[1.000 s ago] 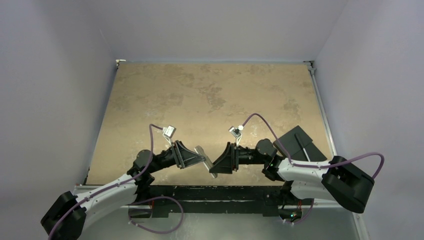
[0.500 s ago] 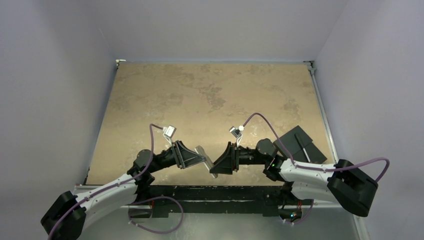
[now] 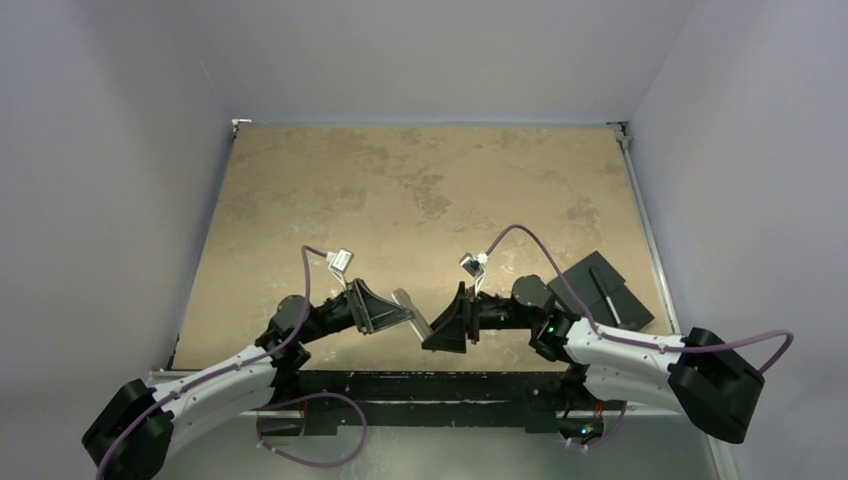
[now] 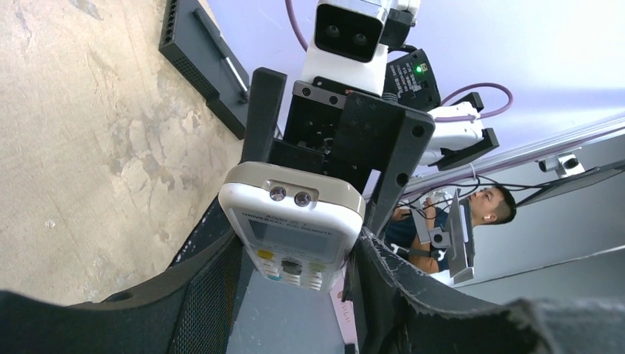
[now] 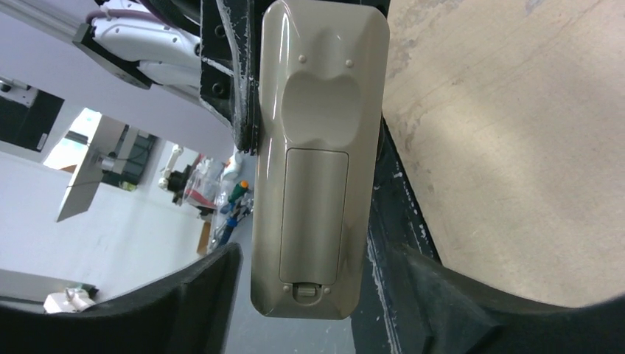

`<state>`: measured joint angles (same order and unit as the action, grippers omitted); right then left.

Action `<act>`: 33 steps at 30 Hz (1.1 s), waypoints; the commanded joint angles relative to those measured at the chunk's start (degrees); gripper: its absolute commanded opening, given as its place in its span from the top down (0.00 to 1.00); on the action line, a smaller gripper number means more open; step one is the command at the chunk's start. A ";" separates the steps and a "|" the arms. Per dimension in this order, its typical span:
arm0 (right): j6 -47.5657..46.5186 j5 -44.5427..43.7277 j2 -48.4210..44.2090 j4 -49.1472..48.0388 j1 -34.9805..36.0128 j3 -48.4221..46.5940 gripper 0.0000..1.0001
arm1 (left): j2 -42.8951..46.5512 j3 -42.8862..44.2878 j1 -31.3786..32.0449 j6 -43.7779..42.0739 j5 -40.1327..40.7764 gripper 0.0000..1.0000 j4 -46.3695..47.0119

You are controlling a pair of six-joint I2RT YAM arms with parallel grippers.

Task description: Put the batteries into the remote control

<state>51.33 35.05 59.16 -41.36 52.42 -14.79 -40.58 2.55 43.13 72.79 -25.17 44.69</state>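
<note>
The remote control (image 3: 409, 309) hangs in the air between the two arms near the table's front edge. My left gripper (image 3: 396, 317) is shut on one end of it. In the left wrist view its white button face (image 4: 292, 234) sits squeezed between my fingers (image 4: 212, 289). My right gripper (image 3: 441, 327) stands open around the other end. In the right wrist view the remote's grey back (image 5: 318, 158) shows the battery cover (image 5: 313, 215) closed, with gaps to my right gripper's (image 5: 309, 259) fingers on both sides. The batteries are out of view.
A flat black slab (image 3: 602, 289) with a thin rod on it lies at the table's right edge, also visible as the black slab (image 4: 205, 61) in the left wrist view. The tan tabletop (image 3: 420, 190) stretches behind both arms.
My right gripper's jaws have spread apart off the remote. The right arm's elbow has swung further right. The left gripper keeps its hold and has shifted slightly.
</note>
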 commanded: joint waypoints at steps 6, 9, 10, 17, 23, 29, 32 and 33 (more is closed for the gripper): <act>-4.89 -1.14 -3.07 5.82 -0.78 -3.00 0.01 | -1.68 3.84 -0.16 -2.21 0.74 1.00 1.34; -6.83 -2.56 -4.51 10.02 -0.98 -3.76 0.01 | -1.47 4.29 -0.23 -3.28 1.37 1.00 -1.21; -7.59 -3.26 -5.19 11.66 -1.13 -4.10 0.01 | -1.30 4.66 -0.18 -3.82 1.58 1.00 -2.88; -12.65 -9.18 -9.59 22.02 -1.45 -6.33 0.01 | -1.18 10.56 -0.22 -11.15 4.92 1.00 -21.51; -16.04 -15.95 -11.43 30.98 -1.45 -9.22 0.01 | -3.94 14.40 -0.21 -14.96 5.54 1.00 -29.46; -16.49 -21.44 -13.94 34.96 -1.53 -9.45 0.01 | -8.66 23.41 -0.12 -21.89 9.00 1.00 -43.14; -17.39 -25.14 -14.66 38.77 -1.54 -10.44 0.01 | -12.09 27.29 -0.10 -24.80 10.86 1.00 -49.81; -17.74 -26.82 -14.85 40.59 -1.54 -11.03 0.01 | -13.44 28.51 -0.04 -25.50 11.47 1.00 -51.57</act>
<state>36.14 15.62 45.67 -6.92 51.20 -22.04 -50.72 25.02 43.13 53.28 -16.99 2.26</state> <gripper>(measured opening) 0.987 0.506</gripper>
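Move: The remote, battery cover on, is already held upright on edge in the left fingers; its middle lies about 1 cm back and 1 cm to the right of the left hand, level with it. From the right hand, which is already loosening around the rear end, the remote's middle is some 5 cm ahead and 3 cm left, about level. The left gripper is roughly 6 cm ahead and 4 cm left of the right hand. The right fingers finish spreading wide around the remote's rear end and leave it, that hand going about 5 cm forward and 3.5 cm right while it swings clockwise and tips its fingers down. The left hand keeps its grip and, after a slow start, carries the remote forward and down about 4.5 cm each way, rolling some 30 degrees so its fingers tip towards the table. ##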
